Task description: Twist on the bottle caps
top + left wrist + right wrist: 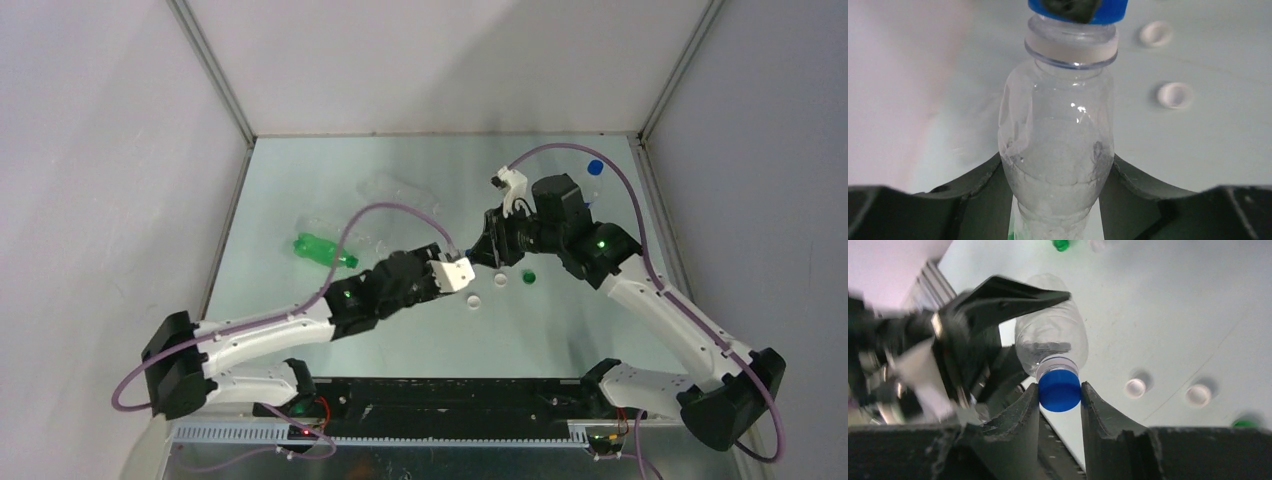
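Observation:
In the left wrist view a clear bottle (1058, 145) sits pinched between my left gripper's (1057, 160) dark fingers, neck pointing away. A blue cap (1113, 12) sits on that neck. The right wrist view shows the same blue cap (1059, 390) squeezed between the fingers of my right gripper (1059, 387), with the clear bottle (1050, 337) behind it. From above, the left gripper (460, 270) and right gripper (489, 252) meet nose to nose at mid-table. Two white caps (499, 279) (474, 300) and a green cap (529, 276) lie loose just below them.
A green bottle (322, 249) lies to the left, with two clear bottles (398, 190) (335, 225) lying behind it. Another clear bottle with a blue cap (596, 170) stands at the back right, near the right wall. Walls close in the table on three sides.

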Controlling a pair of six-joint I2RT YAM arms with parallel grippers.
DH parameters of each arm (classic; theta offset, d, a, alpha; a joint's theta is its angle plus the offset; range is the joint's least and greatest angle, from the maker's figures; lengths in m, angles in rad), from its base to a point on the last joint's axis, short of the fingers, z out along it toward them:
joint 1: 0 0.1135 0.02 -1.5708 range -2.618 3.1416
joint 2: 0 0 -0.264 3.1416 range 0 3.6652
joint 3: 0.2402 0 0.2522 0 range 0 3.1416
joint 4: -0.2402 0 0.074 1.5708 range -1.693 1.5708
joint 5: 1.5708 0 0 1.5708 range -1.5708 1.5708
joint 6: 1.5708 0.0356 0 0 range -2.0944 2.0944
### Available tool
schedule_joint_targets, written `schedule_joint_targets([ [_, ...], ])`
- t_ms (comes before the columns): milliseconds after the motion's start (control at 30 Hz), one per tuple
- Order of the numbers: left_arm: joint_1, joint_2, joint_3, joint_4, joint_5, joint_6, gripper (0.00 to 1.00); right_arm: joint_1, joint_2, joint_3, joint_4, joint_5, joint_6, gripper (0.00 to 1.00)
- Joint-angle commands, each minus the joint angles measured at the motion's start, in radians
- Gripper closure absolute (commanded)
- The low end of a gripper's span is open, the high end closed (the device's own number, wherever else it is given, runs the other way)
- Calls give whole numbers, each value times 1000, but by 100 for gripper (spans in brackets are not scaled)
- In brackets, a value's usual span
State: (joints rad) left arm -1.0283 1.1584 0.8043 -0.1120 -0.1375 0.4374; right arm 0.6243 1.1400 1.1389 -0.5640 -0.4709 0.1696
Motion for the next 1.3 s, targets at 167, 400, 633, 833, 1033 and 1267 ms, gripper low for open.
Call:
schedule_joint_targets([
  [167,-174,100,-20,486,-571,282,73,-37,58,12,102,199,629,100],
  [400,-98,23,-9,214,-316,131,73,-114,-10,12,130,105,471,58],
  [633,76,-49,38,-135,301,64,73,-121,-150,12,143,-30,-31,40],
  [833,156,24,197,-378,613,78,72,-77,-215,12,-66,-254,-691,39],
  [1033,157,83,278,-455,729,84,72,-8,-226,12,-199,-282,-963,40],
  [1267,157,119,309,-465,749,94,72,38,-218,12,-222,-329,-995,43],
])
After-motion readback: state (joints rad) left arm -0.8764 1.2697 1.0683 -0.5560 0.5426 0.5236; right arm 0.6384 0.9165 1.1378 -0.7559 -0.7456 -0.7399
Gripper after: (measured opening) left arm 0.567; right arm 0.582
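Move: The right fingers already pinch the blue cap, its middle about 1 cm to their left and 1 cm below the hand point. From the left hand, which grips the bottle, that cap is roughly 7 cm right, 1 cm ahead and 5 cm above. On the table some 20 cm below the right hand, one white cap lies level with it and 2 cm right, the other 4 cm ahead and 8 cm right, and the green cap 5 cm ahead, 14 cm right. Both hands first travel about 3.5 cm forward together, the right still pinching the blue cap and rolling some 30 degrees clockwise as seen from behind that hand, while the left keeps its grip on the bottle and swings counter-clockwise. The right fingers then open and come free of the cap, and that hand lifts, draws back about 10 cm and sinks a little while unwinding its wrist past its start, to wait wide open before the cap, as the left brings the bottle back by a like amount, turning clockwise. ##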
